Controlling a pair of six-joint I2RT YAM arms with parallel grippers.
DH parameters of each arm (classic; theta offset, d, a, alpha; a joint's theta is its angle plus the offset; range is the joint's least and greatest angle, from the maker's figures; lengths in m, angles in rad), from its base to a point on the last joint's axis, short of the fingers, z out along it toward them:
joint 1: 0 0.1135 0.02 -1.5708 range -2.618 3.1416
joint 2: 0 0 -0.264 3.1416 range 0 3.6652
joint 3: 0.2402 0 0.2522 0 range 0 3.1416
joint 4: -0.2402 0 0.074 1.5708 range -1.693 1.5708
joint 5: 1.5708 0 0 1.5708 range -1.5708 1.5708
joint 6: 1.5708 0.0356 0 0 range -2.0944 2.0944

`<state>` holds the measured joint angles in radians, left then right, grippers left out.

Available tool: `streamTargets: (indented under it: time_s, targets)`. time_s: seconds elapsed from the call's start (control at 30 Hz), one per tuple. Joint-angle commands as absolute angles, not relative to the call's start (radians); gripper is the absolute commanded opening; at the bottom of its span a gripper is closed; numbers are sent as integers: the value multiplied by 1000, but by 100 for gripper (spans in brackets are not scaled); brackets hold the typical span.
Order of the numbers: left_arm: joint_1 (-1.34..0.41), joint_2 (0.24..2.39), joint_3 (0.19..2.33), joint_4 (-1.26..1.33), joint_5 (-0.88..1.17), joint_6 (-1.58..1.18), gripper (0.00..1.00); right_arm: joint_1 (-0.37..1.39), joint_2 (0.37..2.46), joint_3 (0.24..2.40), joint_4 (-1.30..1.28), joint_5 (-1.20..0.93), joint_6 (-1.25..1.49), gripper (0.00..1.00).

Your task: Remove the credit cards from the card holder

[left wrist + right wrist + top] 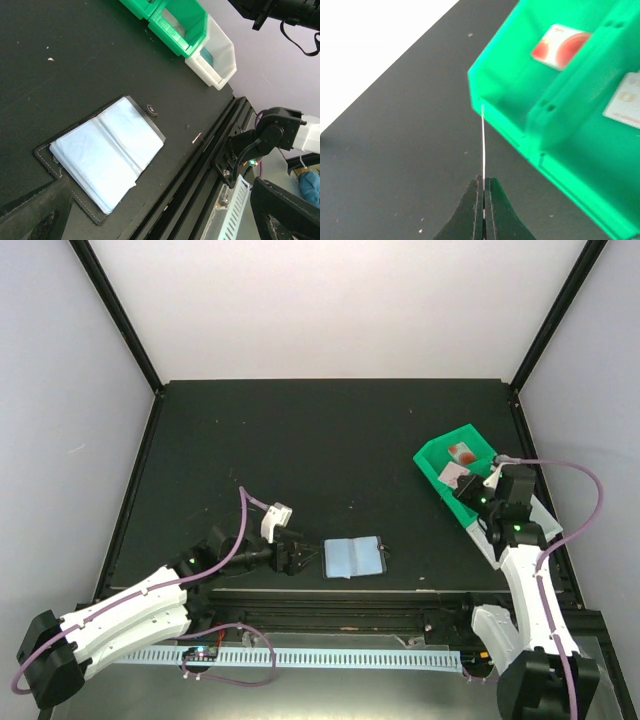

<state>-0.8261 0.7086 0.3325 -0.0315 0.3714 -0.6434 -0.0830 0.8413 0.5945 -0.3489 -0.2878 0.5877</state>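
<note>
The card holder [354,557] lies open and flat near the table's front edge, its pale blue lining facing up [107,150]. My left gripper [303,558] hovers just left of it, open, with nothing between its fingers [35,215]. My right gripper [483,181] is shut on a thin credit card [483,140] seen edge-on. The card's far end is above the left edge of the green tray [520,100]. In the top view this gripper [470,490] is at the tray's near side. Two credit cards lie in the tray, one with a red mark [560,44] and one pale [625,100].
The green tray [436,454] stands at the right side of the table, with a white bin [216,54] joined to its near end. A black rail and a perforated white strip [330,656] run along the front edge.
</note>
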Motion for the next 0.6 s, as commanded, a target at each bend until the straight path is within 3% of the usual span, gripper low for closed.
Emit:
streamTargets:
  time_s: [0.0, 0.57]
  targets:
    - [-828, 709, 369, -52, 396, -645, 99, -184, 863, 629, -376, -276, 583, 1]
    - [-828, 784, 340, 57, 450, -724, 99, -374, 1084, 726, -413, -250, 544, 1]
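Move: Ahead and to the right of the right hand, which already pinches a card, is the green box's middle compartment with the VIP cards, about 6 cm forward, 13 cm right and 14 cm below. The compartment with the red card is some 15 cm ahead and 6 cm right; the white tray, 6 cm back and 21 cm right. From the left hand, the middle compartment is roughly 18 cm ahead and 45 cm right. Sweeping to its right by about 9 cm and slowing as it goes, the right hand carries the pinched card from beside the red-card compartment towards the middle one, sinking some 3 cm, mostly in the second half. The wrist turns about 15 degrees clockwise and tips the fingers 10 degrees further down; they stay shut on the card. ##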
